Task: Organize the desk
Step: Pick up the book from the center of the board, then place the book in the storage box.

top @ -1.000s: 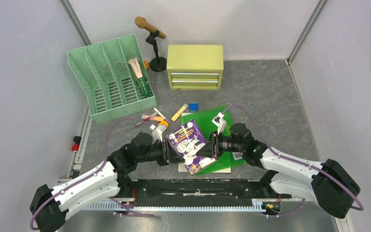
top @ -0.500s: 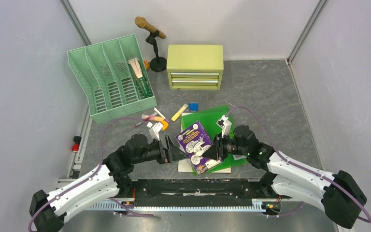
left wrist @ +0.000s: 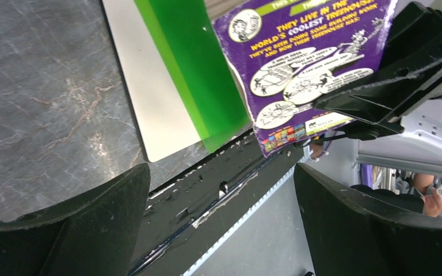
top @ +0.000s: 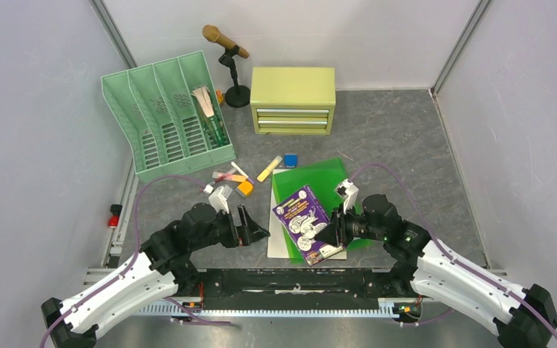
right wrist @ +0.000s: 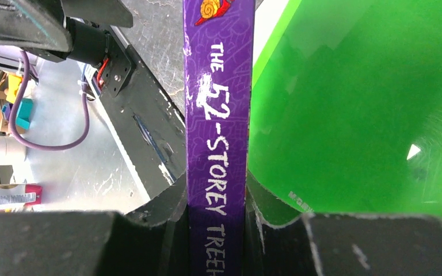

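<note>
A purple paperback book (top: 306, 223) hangs tilted just above the green folder (top: 319, 188) near the front of the dark grey desk (top: 399, 145). My right gripper (top: 336, 230) is shut on the book's right edge. In the right wrist view the purple spine (right wrist: 218, 115) is pinched at the gripper (right wrist: 217, 195), and the folder (right wrist: 351, 115) lies beyond. My left gripper (top: 255, 226) stands open to the left of the book, apart from it and holding nothing. The left wrist view shows the gripper (left wrist: 221, 172) spread wide, with the book's back cover (left wrist: 305, 63) ahead.
A white sheet (top: 281, 243) lies under the folder. Pens, an eraser and small bits (top: 232, 177) are scattered left of it. A green file rack (top: 167, 119), a microphone stand (top: 226, 43) and a yellow-green drawer cabinet (top: 293, 100) stand at the back. The black base rail (top: 290, 279) runs along the near edge.
My left gripper let go of the book, opened wide and drew back to the left. The right gripper carried the book a little to the right and toward the near edge.
</note>
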Controlling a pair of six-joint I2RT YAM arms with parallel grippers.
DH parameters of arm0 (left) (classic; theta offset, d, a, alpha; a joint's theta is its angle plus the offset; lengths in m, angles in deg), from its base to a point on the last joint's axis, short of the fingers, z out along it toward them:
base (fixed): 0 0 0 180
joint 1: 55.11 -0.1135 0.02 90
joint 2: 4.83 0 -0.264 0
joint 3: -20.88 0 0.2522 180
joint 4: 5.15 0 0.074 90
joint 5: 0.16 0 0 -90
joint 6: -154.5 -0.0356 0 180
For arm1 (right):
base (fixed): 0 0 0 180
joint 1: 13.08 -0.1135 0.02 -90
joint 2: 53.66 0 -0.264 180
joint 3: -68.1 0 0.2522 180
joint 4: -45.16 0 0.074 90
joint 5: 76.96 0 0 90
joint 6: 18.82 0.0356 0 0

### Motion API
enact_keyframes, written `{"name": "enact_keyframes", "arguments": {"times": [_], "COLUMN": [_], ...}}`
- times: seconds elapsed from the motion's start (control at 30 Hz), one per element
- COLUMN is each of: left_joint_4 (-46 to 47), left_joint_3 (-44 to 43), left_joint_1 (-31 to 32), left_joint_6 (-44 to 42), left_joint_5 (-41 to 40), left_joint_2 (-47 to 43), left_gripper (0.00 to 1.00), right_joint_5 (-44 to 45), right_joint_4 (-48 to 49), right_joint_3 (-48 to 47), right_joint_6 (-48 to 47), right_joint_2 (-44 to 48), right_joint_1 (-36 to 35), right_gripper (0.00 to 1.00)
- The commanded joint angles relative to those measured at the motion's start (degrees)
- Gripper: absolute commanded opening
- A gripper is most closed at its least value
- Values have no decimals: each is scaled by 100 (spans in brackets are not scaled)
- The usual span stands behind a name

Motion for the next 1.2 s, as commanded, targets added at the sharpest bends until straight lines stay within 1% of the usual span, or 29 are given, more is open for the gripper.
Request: {"name": "enact_keyframes", "arguments": {"times": [0.0, 0.23, 0.37, 0.57, 0.77, 0.9, 1.0, 1.1, 1.17], "left_joint_4": [-62, -145, -151, -58, 270, 784, 1229, 1415, 1443], "left_joint_3": [-235, -566, -701, -871, -796, -650, -532, -460, -443], "left_joint_1": [16, 15, 14, 14, 15, 14, 12, 19, 19], "left_joint_6": [-336, -740, -1037, -1456, -1733, -1831, -1738, -1658, -1645], "left_joint_5": [-313, -469, -572, -381, 212, 1026, 1584, 1809, 1812], "left_joint_2": [31, 245, 290, 360, 421, 496, 640, 807, 882], "left_gripper": [100, 100, 100, 100, 100, 100, 100, 100, 100], "right_joint_5": [-114, -514, -918, -1611, -2251, -2475, -2655, -2778, -2816], "right_joint_4": [71, -358, -376, -333, -242, -170, 24, 228, 313], "right_joint_3": [-140, -436, -576, -636, -641, -641, -601, -566, -562], "right_joint_6": [-270, -644, -717, -844, -898, -879, -761, -631, -569], "right_joint_2": [291, 261, 269, 219, 228, 216, 173, 154, 144], "right_joint_1": [-12, -9, -17, -11, -12, -12, -10, -10, -10], "right_gripper": [0, 0, 0, 0, 0, 0, 0, 0, 0]}}
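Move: The purple book is held by its spine in the right hand, its middle about 4 cm left, 2 cm ahead and a little below. From the open left hand the book's middle lies roughly 13 cm right, 1 cm ahead and slightly lower. Some 12 cm below the hands, the green folder lies about 18 cm right and 5 cm ahead of the left hand, the orange block some 5 cm left and 11 cm ahead. Right hand draws the gripped book back about 7 cm, turning it counter-clockwise; open left hand rises towards the book. ##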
